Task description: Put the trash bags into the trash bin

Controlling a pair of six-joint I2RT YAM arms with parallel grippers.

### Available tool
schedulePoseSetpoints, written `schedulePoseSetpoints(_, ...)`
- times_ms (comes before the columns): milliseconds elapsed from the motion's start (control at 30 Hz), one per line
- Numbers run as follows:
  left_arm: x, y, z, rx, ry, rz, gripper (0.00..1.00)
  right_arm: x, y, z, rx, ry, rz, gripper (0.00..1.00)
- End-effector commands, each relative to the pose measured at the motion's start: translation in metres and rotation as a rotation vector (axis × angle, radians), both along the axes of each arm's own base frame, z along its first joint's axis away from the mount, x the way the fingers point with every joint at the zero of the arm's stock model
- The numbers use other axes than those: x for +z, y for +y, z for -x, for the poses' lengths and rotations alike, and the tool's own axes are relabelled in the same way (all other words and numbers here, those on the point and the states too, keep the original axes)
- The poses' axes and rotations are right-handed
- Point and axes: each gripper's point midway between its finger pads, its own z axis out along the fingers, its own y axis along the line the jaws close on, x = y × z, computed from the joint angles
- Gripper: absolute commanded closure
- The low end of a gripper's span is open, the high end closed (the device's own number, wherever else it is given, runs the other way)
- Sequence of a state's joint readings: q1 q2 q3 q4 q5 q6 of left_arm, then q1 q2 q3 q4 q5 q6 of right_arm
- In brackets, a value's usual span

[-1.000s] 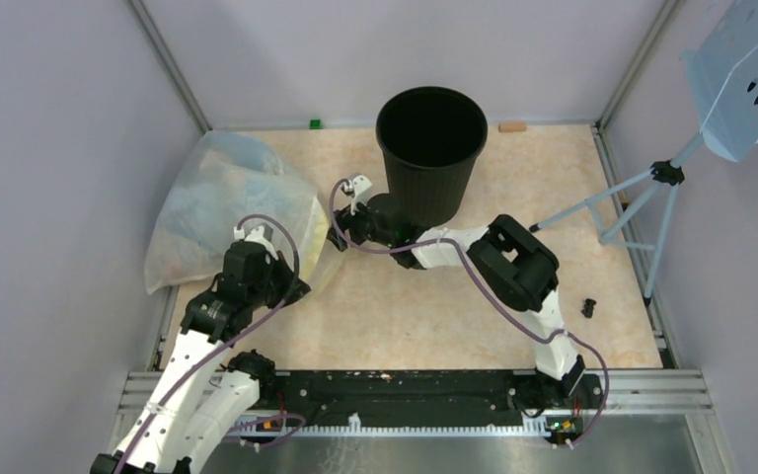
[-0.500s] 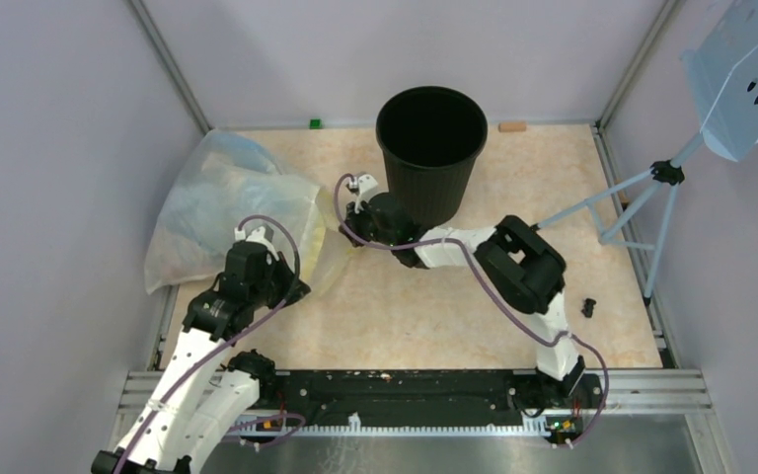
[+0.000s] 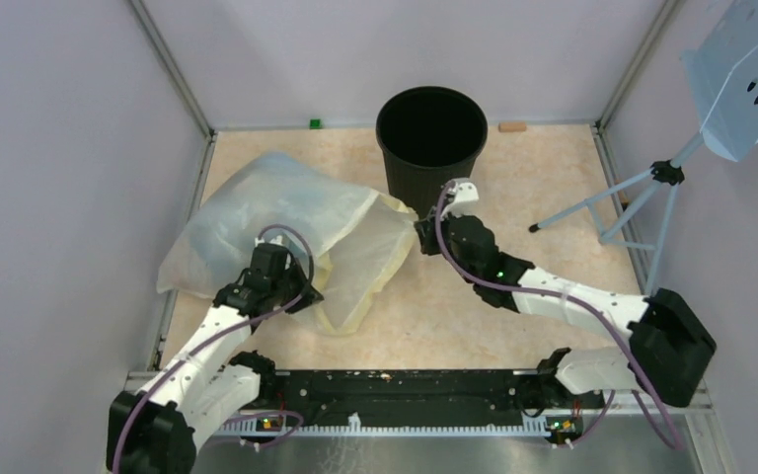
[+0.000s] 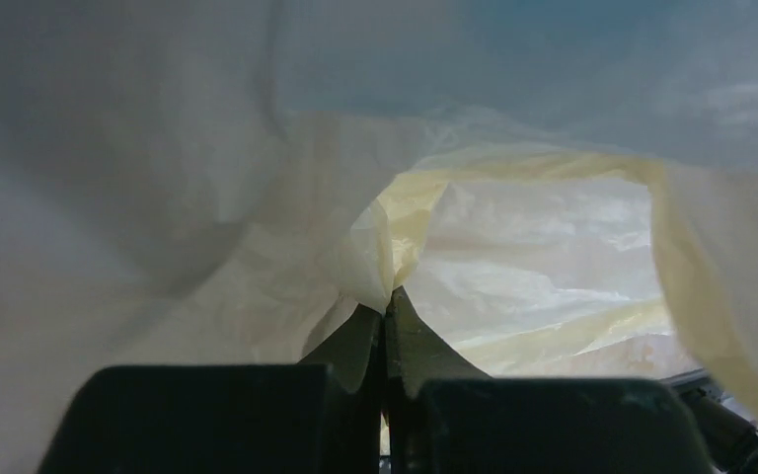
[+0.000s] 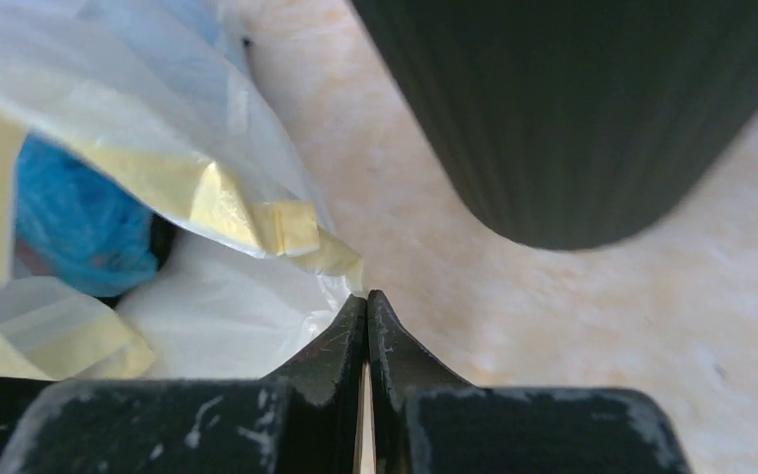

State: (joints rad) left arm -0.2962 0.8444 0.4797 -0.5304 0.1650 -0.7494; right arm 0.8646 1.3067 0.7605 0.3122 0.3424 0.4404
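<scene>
The trash bin (image 3: 431, 138) is a black ribbed wastebasket standing upright at the back centre; its wall fills the upper right of the right wrist view (image 5: 592, 109). A large clear yellowish bag (image 3: 286, 212) lies to its left, with its mouth stretched between both grippers. The blue trash bag (image 5: 74, 222) shows as a crumpled blue film inside that big bag. My left gripper (image 3: 301, 296) (image 4: 387, 296) is shut on the big bag's near rim. My right gripper (image 3: 419, 237) (image 5: 367, 296) is shut on the rim's right corner, just in front of the bin's base.
A light stand's tripod legs (image 3: 642, 197) and a pale blue perforated panel (image 3: 750, 79) occupy the right side. A small green block (image 3: 314, 123) and a tan block (image 3: 512, 126) sit at the back wall. Metal frame posts line the enclosure's edges.
My right gripper shut on the big bag's rim and drew it right toward the bin, spreading the mouth. The right arm swung out to the right; the left gripper shifted slightly nearer.
</scene>
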Motion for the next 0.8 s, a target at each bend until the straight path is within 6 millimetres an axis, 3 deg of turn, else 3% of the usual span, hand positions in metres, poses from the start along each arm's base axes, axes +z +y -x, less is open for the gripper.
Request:
schedulePoseSetpoints(0, 0.003, -0.001, -0.036, 0.01, -0.126, -0.029, 1.0, -0.021, -0.072, 0.006, -0.237, 0.068, 0.081, 1.0)
schedulePoseSetpoints(133, -0.011, -0.006, -0.056, -0.011, -0.156, -0.046, 1.0, -0.029, -0.11, 0.018, -0.296, 0.097, 0.096, 1.0)
schedulePoseSetpoints(233, -0.009, -0.019, -0.085, -0.091, -0.282, -0.052, 1.0, -0.039, -0.125, 0.029, -0.311, 0.118, 0.119, 1.0)
schedulePoseSetpoints(300, -0.008, -0.023, -0.107, -0.12, -0.319, -0.094, 1.0, -0.043, -0.127, 0.035, -0.297, 0.124, 0.114, 1.0)
schedulePoseSetpoints(400, -0.023, -0.018, -0.144, -0.123, -0.273, -0.21, 1.0, -0.053, -0.126, 0.04, -0.278, 0.143, 0.117, 1.0)
schedulePoseSetpoints(433, -0.015, -0.02, -0.164, -0.116, -0.287, -0.231, 1.0, -0.055, -0.125, 0.04, -0.272, 0.15, 0.117, 1.0)
schedulePoseSetpoints(533, -0.007, -0.029, -0.196, -0.134, -0.293, -0.242, 1.0, -0.062, -0.118, 0.04, -0.247, 0.17, 0.128, 1.0)
schedulePoseSetpoints(633, 0.008, -0.034, -0.201, -0.112, -0.306, -0.212, 1.0, -0.067, -0.115, 0.037, -0.249, 0.189, 0.15, 1.0)
schedulePoseSetpoints(767, 0.015, -0.027, -0.161, -0.084, -0.237, -0.183, 1.0, -0.063, -0.111, 0.03, -0.257, 0.181, 0.152, 1.0)
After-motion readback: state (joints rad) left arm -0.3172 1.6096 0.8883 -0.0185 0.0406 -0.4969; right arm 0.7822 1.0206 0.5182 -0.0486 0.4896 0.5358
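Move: Both closed hands already pinch the bag's mouth. The trash bin's middle is about 32 cm ahead of the left hand, 28 cm to its right and 8 cm above it. The bag's filled body lies some 20 cm ahead of that hand and 19 cm to its left, at about its height. From the right hand the bin is roughly 22 cm ahead, 5 cm right and 4 cm lower; the bag body is about 10 cm ahead, 42 cm left and 11 cm lower. Keeping its pinch on the bag's rim, the left hand drives it forward about 19 cm and slightly right, towards the bin, dipping nearly 5 cm and rising again while the fingers tip up some 15 degrees. The right hand, still gripping its corner, hauls it 12 cm to the right, then mostly sinks, about 8 cm in all, drawing slightly back from the bin and tipping down and clockwise. ##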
